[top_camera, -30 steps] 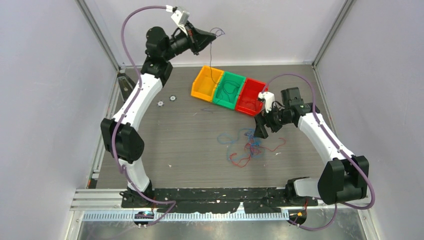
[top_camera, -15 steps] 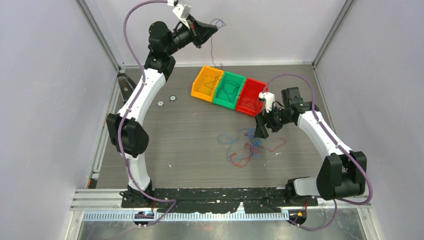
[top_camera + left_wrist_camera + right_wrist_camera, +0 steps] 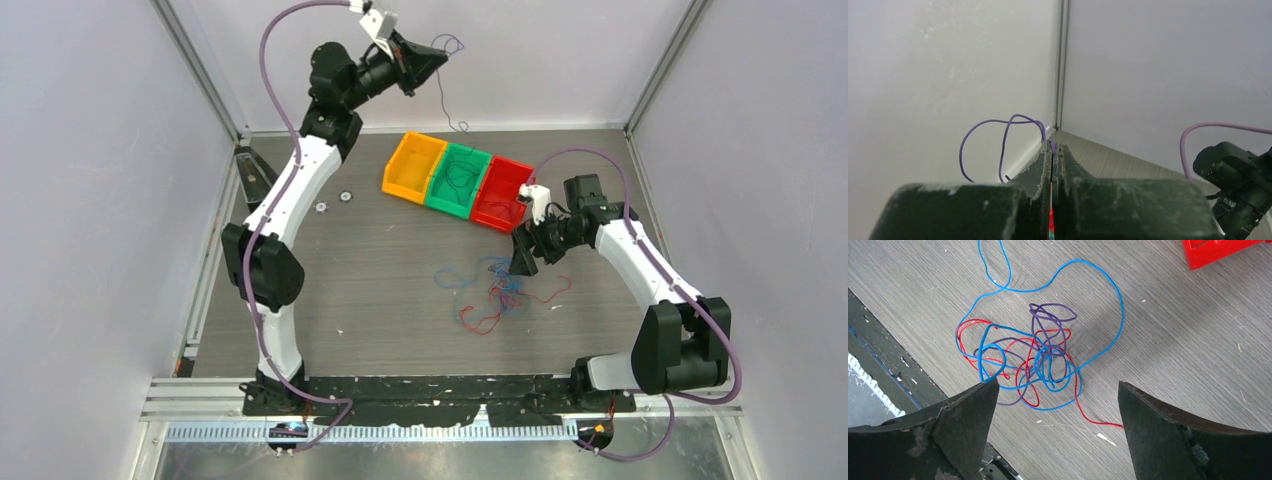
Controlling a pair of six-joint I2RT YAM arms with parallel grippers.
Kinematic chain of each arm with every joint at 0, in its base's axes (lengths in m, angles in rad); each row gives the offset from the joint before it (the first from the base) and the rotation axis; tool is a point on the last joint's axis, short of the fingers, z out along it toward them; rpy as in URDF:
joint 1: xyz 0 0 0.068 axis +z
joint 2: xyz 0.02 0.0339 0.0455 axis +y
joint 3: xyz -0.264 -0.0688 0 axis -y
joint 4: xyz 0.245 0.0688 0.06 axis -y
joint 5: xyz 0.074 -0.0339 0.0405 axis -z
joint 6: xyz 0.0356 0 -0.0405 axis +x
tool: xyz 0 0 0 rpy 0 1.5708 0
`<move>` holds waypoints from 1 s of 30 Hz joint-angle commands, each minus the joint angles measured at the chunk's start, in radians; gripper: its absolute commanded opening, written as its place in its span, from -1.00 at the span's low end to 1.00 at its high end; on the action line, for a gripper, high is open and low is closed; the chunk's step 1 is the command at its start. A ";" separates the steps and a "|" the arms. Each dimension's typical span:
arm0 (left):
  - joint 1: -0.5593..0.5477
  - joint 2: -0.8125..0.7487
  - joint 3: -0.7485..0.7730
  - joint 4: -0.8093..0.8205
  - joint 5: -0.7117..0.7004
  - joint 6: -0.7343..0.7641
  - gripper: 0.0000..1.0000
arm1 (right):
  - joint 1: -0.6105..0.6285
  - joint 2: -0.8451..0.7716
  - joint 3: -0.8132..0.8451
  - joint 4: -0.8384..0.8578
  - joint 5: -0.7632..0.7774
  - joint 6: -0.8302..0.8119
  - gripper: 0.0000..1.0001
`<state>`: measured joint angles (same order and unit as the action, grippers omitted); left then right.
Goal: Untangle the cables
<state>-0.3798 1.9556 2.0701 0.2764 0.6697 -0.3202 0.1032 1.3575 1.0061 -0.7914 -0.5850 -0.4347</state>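
Observation:
A tangle of thin red, blue and purple cables (image 3: 497, 292) lies on the table, right of centre. My right gripper (image 3: 520, 262) hovers just above its far right side, open and empty. In the right wrist view the tangle (image 3: 1040, 357) lies ahead of the right gripper (image 3: 1058, 384), between its wide-spread fingers. High at the back, my left gripper (image 3: 436, 60) is shut on one purple cable (image 3: 446, 95), which loops above the tips and dangles free. In the left wrist view the left gripper (image 3: 1053, 146) pinches that purple cable (image 3: 998, 124) at its very tip.
Three bins stand in a row at the back: orange (image 3: 401, 172), green (image 3: 445, 200) with dark strands inside, red (image 3: 496, 213). A corner of the red bin (image 3: 1218, 250) shows in the right wrist view. Two small rings (image 3: 333, 202) lie at left. Walls enclose the table.
The left arm has moved slightly back and to the right with the purple cable, whose hanging end has moved from over the orange bin to behind the bins. The right arm has barely moved.

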 commanded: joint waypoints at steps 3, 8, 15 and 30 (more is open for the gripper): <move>-0.013 0.049 -0.100 -0.010 -0.019 0.098 -1.00 | -0.012 0.002 0.026 0.006 -0.030 -0.009 0.91; -0.037 0.054 -0.210 -0.083 -0.013 0.215 -1.00 | -0.025 0.000 0.016 0.004 -0.025 -0.016 0.91; -0.091 0.093 -0.235 -0.343 -0.067 0.340 -1.00 | -0.037 0.010 0.009 0.003 -0.035 -0.025 0.91; -0.129 0.325 -0.050 -0.590 -0.197 0.257 -1.00 | -0.053 0.031 0.001 -0.003 -0.048 -0.035 0.90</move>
<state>-0.5022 2.2517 1.9518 -0.2878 0.5240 -0.0284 0.0570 1.3785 1.0039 -0.7944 -0.6067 -0.4511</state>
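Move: Below the left hand, which still pinches the hanging purple cable, the green box lies about 46 cm down, 10 cm ahead and 7 cm right. On either side of it sit the red box, roughly 7 cm ahead and 17 cm right of the hand, and the orange box, some 14 cm ahead and 2 cm left. The waiting right hand has the green box about 29 cm ahead, 12 cm left and 10 cm below. Lowering the purple cable steeply towards the green box, the left hand sinks about 34 cm and shifts 5 cm to the right. Meanwhile its wrist tips the fingers from slightly above level to clearly downward, some 45 degrees, and they stay shut on the cable, stopping above the box. ##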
